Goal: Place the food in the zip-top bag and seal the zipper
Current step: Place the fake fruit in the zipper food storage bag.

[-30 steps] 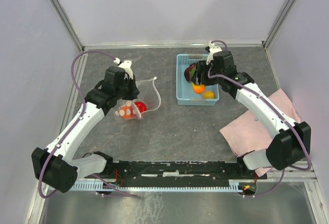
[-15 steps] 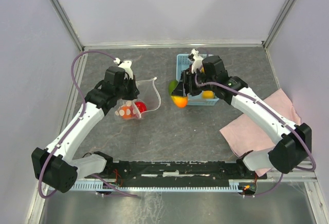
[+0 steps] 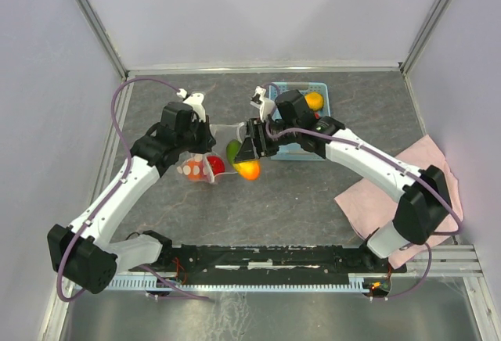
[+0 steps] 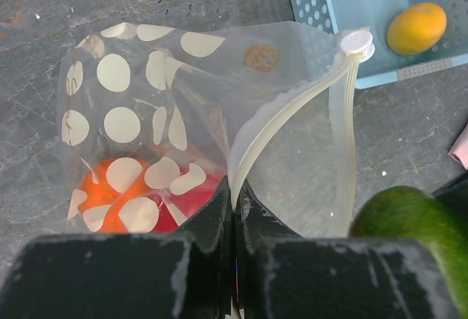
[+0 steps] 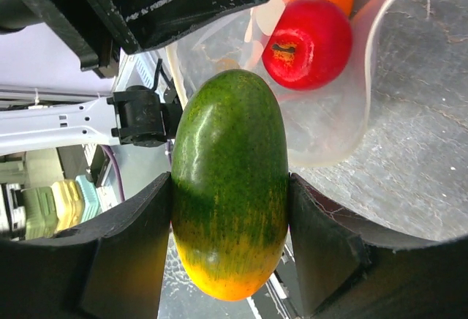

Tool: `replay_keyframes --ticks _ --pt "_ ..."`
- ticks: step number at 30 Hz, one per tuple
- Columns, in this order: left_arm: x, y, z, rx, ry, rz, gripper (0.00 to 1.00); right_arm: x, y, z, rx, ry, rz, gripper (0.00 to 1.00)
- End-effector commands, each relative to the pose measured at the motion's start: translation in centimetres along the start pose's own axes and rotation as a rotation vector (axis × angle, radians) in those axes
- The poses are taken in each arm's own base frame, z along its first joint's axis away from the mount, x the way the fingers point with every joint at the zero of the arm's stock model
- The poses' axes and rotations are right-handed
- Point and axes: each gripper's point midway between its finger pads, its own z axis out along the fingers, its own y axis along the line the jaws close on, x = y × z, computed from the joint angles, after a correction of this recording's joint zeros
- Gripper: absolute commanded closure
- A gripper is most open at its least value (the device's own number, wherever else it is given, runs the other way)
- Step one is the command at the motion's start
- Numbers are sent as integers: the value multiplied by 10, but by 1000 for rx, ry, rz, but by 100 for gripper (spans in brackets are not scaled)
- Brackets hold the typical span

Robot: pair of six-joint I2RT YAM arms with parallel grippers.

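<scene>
The zip-top bag (image 3: 225, 144) lies on the table with its mouth open to the right; white dots show on it in the left wrist view (image 4: 183, 107). Inside are a red apple (image 5: 307, 41) and an orange fruit (image 4: 110, 187). My left gripper (image 4: 235, 194) is shut on the zipper (image 4: 285, 118) strip and holds that edge up. My right gripper (image 5: 230, 246) is shut on a green-and-orange mango (image 5: 230, 187), held at the bag's mouth (image 3: 243, 161), beside the apple (image 3: 215, 164).
The light blue basket (image 3: 290, 153) stands behind my right arm, with a yellow-orange fruit (image 4: 416, 28) and other pieces in it. A pink cloth (image 3: 376, 192) lies at the right. Pale walls close in on three sides.
My right gripper has lifted the mango out of the basket and carried it left to the bag's mouth. The left arm and the bag have stayed put.
</scene>
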Motion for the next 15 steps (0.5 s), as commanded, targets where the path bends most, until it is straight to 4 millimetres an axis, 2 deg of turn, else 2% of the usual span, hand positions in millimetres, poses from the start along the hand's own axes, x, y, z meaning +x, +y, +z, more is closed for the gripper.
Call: replay_keyframes --ticks 1,4,9,15 --pt "-20 -16 -7 65 -79 30 97 -24 26 8 -86 -38 -25 58" --pt "-17 -20 -7 75 -73 39 97 -25 22 19 -88 -18 -6 57" --pt "-17 -24 -9 93 -76 52 97 -31 6 36 -44 -20 35 57" --pt "-15 -31 -11 122 -70 63 97 -50 -23 49 88 -118 67 56"
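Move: The green-yellow mango is already in my right hand. The open mouth of the bag is about 5 cm to that hand's left, 2 cm ahead and 4 cm lower. Inside the bag, the red tomato sits some 8 cm left, level fore and aft and 8 cm down, with the orange fruit about 7 cm farther left of it. My left hand pinches the bag's rim; from there the mango is roughly 10 cm to the right, 1 cm back, at about the same height. I carry the mango green end first to the bag's mouth, starting leftward, then swinging increasingly forward and down, some 5 cm in all, and bring that end in under the rim. My right fingers keep their grip. My left hand, still pinching the rim, eases about 1.5 cm to the right to meet it. ##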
